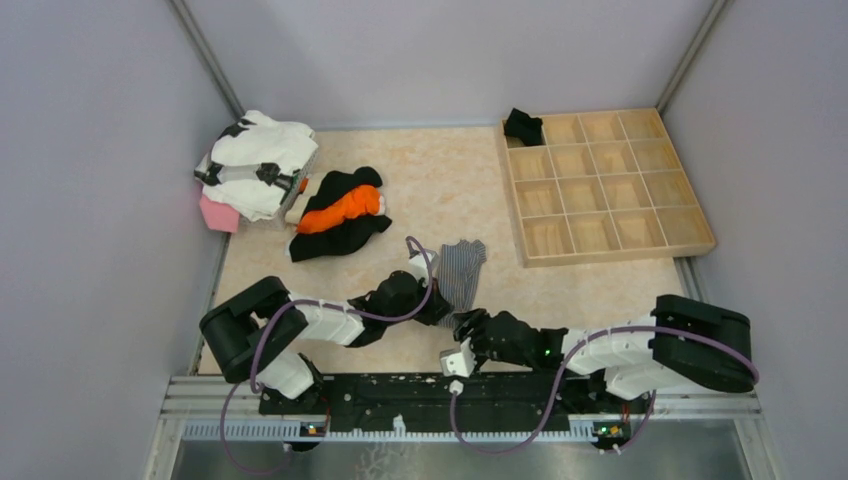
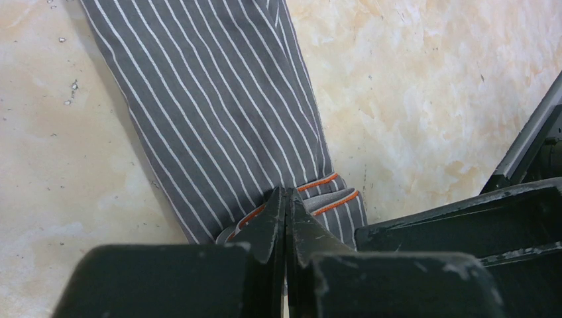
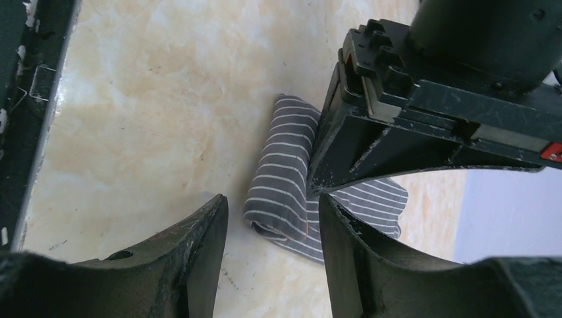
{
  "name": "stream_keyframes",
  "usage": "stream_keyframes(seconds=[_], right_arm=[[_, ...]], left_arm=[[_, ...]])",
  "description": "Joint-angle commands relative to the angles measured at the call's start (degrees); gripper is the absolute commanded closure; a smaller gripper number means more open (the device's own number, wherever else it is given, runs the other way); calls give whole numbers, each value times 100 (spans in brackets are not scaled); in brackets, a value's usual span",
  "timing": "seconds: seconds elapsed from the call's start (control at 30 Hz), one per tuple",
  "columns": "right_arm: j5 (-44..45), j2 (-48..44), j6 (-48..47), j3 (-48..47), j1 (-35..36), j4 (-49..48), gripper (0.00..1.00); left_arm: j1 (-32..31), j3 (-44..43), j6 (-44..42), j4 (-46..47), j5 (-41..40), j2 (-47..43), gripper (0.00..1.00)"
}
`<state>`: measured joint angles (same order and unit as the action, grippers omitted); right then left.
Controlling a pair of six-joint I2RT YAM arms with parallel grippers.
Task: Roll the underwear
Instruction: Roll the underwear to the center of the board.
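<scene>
The grey striped underwear (image 1: 465, 262) (image 2: 219, 99) (image 3: 281, 172) lies flat on the table's middle, its near end with the orange-trimmed hem folded over into a small roll. My left gripper (image 1: 440, 305) (image 2: 286, 192) is shut, its tips resting on that rolled end; no cloth shows between the jaws. My right gripper (image 1: 470, 325) (image 3: 272, 199) is open around the roll, with the left gripper's body (image 3: 397, 119) right above it. A black underwear (image 1: 523, 125) sits in the wooden tray's far left compartment.
The wooden compartment tray (image 1: 520, 220) stands at the back right. A black and orange clothes heap (image 1: 340, 212) lies left of centre. A white and black pile (image 1: 258, 160) rests in a pale basket with a pink cloth at its corner at the far left. Grey walls enclose the table.
</scene>
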<state>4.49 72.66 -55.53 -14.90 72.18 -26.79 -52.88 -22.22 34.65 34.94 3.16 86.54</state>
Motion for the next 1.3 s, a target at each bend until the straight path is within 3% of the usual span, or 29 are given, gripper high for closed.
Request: stream_keyframes(seconds=[0.0,0.37,0.67,0.83,1.07,1.27], right_arm=[[376,421,-392,43,182,-787,49],[897,865,-757,110,254,-1013,56],[921,1058,-522,163,253,-1411,77],[754,1089,-221,104,252,-1355,99],[765,898,742,-404,252,-335,100],[419,505,1290,-369,253,-232,100]], left_arm=[[-12,244,-97,-971,112,302,100],[-12,200,-122,-985,144,329,100],[-12,266,-109,-924,184,354,100],[-12,271,-96,-918,209,356,100],[14,53,51,-1314,437,-467,100],[15,-411,-150,-2242,-38,-1564,100]])
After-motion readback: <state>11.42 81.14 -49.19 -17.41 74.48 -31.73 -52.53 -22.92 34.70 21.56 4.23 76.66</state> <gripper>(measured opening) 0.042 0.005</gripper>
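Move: Just ahead of the right hand's open fingers lies the near folded edge of the striped underwear, about 2 cm forward, 1 cm left and 2 cm lower. The left fingertips, shut and resting on the cloth, are some 3 cm ahead and 4 cm left of the right hand; from the left hand that folded edge is 3 cm right, 1 cm back and 1 cm lower. The flat rest of the underwear centres roughly 10 cm forward and 1 cm right of the right hand. Easing forward and down about 2 cm, the right hand brings its half-open fingers over the end of the underwear's folded near edge and closes them to pinch it, then carries it about 1 cm left and slightly back. The left hand keeps its shut fingertips on the fold until the pinch is made, then rises about 2 cm, drawing back and left off it. ##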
